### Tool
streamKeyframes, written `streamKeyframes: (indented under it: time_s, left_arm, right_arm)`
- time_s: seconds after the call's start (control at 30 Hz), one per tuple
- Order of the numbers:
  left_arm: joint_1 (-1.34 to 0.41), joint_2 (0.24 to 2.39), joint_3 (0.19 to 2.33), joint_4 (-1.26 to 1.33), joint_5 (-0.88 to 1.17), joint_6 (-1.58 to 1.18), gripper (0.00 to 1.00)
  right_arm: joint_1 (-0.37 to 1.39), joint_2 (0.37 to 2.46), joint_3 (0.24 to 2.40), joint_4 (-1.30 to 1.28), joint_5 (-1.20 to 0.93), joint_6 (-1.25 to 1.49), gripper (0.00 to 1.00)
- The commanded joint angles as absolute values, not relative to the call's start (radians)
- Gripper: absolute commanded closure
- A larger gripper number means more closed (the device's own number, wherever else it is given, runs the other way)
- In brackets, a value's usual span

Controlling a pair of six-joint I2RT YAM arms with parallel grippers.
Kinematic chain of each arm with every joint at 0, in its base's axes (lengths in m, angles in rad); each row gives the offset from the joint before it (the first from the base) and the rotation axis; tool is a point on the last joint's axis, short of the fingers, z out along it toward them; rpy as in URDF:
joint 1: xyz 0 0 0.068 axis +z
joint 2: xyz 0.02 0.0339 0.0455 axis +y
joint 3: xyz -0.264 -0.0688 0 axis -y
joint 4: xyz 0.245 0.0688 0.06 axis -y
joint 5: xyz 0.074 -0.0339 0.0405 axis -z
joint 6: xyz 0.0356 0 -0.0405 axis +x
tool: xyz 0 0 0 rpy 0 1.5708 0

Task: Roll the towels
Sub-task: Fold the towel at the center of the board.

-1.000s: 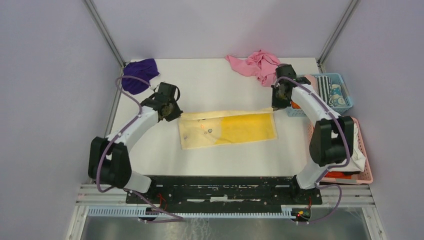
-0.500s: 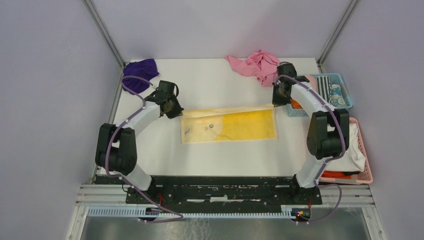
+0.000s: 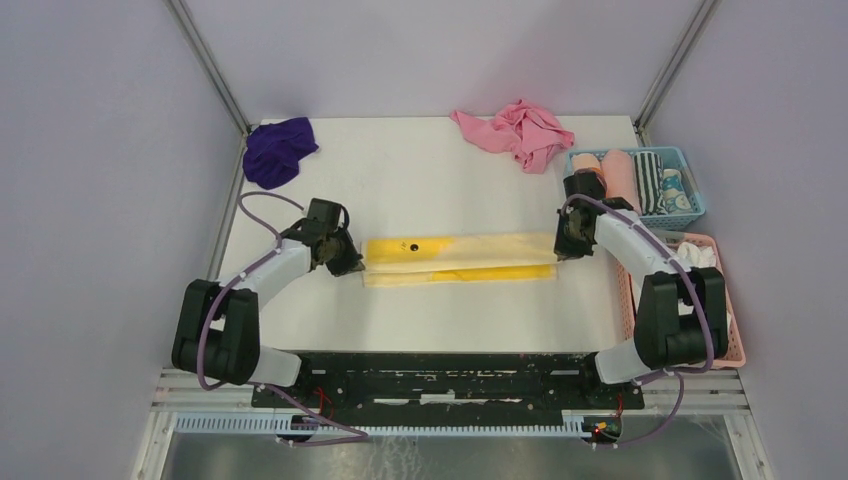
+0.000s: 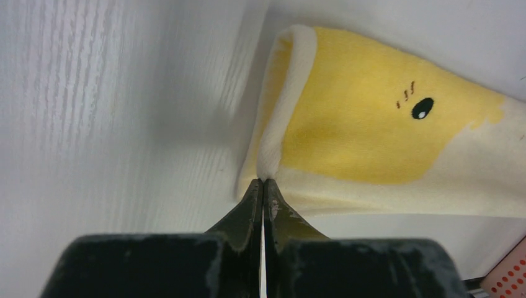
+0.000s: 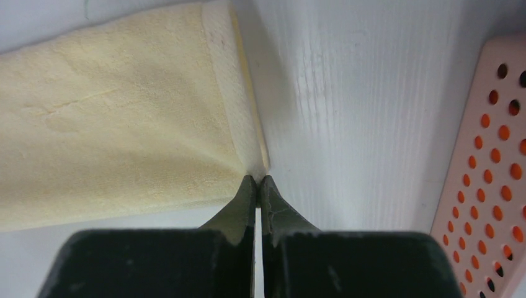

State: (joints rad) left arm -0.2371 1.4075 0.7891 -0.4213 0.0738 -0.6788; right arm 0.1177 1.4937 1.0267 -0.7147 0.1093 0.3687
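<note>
The yellow towel (image 3: 460, 258) lies across the middle of the table, folded lengthwise into a long narrow strip with a small black eye mark near its left end. My left gripper (image 3: 345, 265) is shut on the towel's left corner (image 4: 273, 155), the tips (image 4: 263, 181) pinching the white edge. At the other end, my right gripper (image 3: 563, 250) is shut on the right corner, its tips (image 5: 257, 177) closed on the pale hem (image 5: 236, 118). A purple towel (image 3: 277, 150) sits bunched at the back left. Rolled striped (image 3: 648, 180) and teal-and-white (image 3: 675, 188) towels stand in the blue basket (image 3: 697, 200).
A crumpled pink cloth (image 3: 515, 130) lies at the back centre-right. A pink perforated basket (image 3: 735, 330) (image 5: 490, 155) holding white fabric stands along the right edge, close to my right gripper. Metal frame posts rise at both back corners.
Both grippers have moved toward the near edge, carrying the towel's far edge over. The spread-out yellow towel is now a narrow folded strip.
</note>
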Motion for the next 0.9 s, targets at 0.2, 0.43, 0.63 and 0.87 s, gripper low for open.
streamKeyframes:
  time_s: [0.2, 0.43, 0.63, 0.87]
  left_arm:
    - [-0.234, 1.473, 0.698, -0.311, 0.135, -0.723, 0.97]
    - [-0.237, 1.405, 0.675, -0.371, 0.106, -0.717, 0.89]
    - [-0.238, 1.249, 0.695, -0.480, 0.053, -0.708, 0.60]
    - [-0.344, 1.214, 0.818, -0.495, 0.028, -0.729, 0.53]
  right_arm:
    - [0.112, 1.545, 0.904, -0.604, 0.155, 0.427, 1.00]
    - [0.112, 1.558, 0.922, -0.642, 0.147, 0.429, 0.76]
    - [0.111, 1.379, 0.928, -0.704, 0.168, 0.400, 0.55]
    - [0.115, 1.351, 0.968, -0.603, -0.052, 0.369, 0.54]
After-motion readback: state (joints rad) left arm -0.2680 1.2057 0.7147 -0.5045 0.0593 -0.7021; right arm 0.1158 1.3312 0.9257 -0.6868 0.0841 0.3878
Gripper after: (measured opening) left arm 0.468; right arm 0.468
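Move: Each hand holds an end of the yellow towel's raised long edge. Its place is the lower layer's near left corner, about 3 cm back and 4 below the left hand; and the near right corner, some 3 cm back and 6 below the right hand. The purple towel lies about 25 cm ahead and 18 left of the left hand. From the right hand, the pink towel is 27 ahead, 9 left; the blue basket 16 ahead, 16 right; the pink basket 7 back, 27 right. Still pinching the yellow towel's two corners, both hands lay the edge down onto the near edge of the lower layer: the right sinks about 5 cm, the left 3.5, each easing 2 to 3 cm back. Both then part their fingers to about half open, let go, and rise clear, 5.5 cm on the left and 7 on the right, the right fingertips swinging forward slightly. ##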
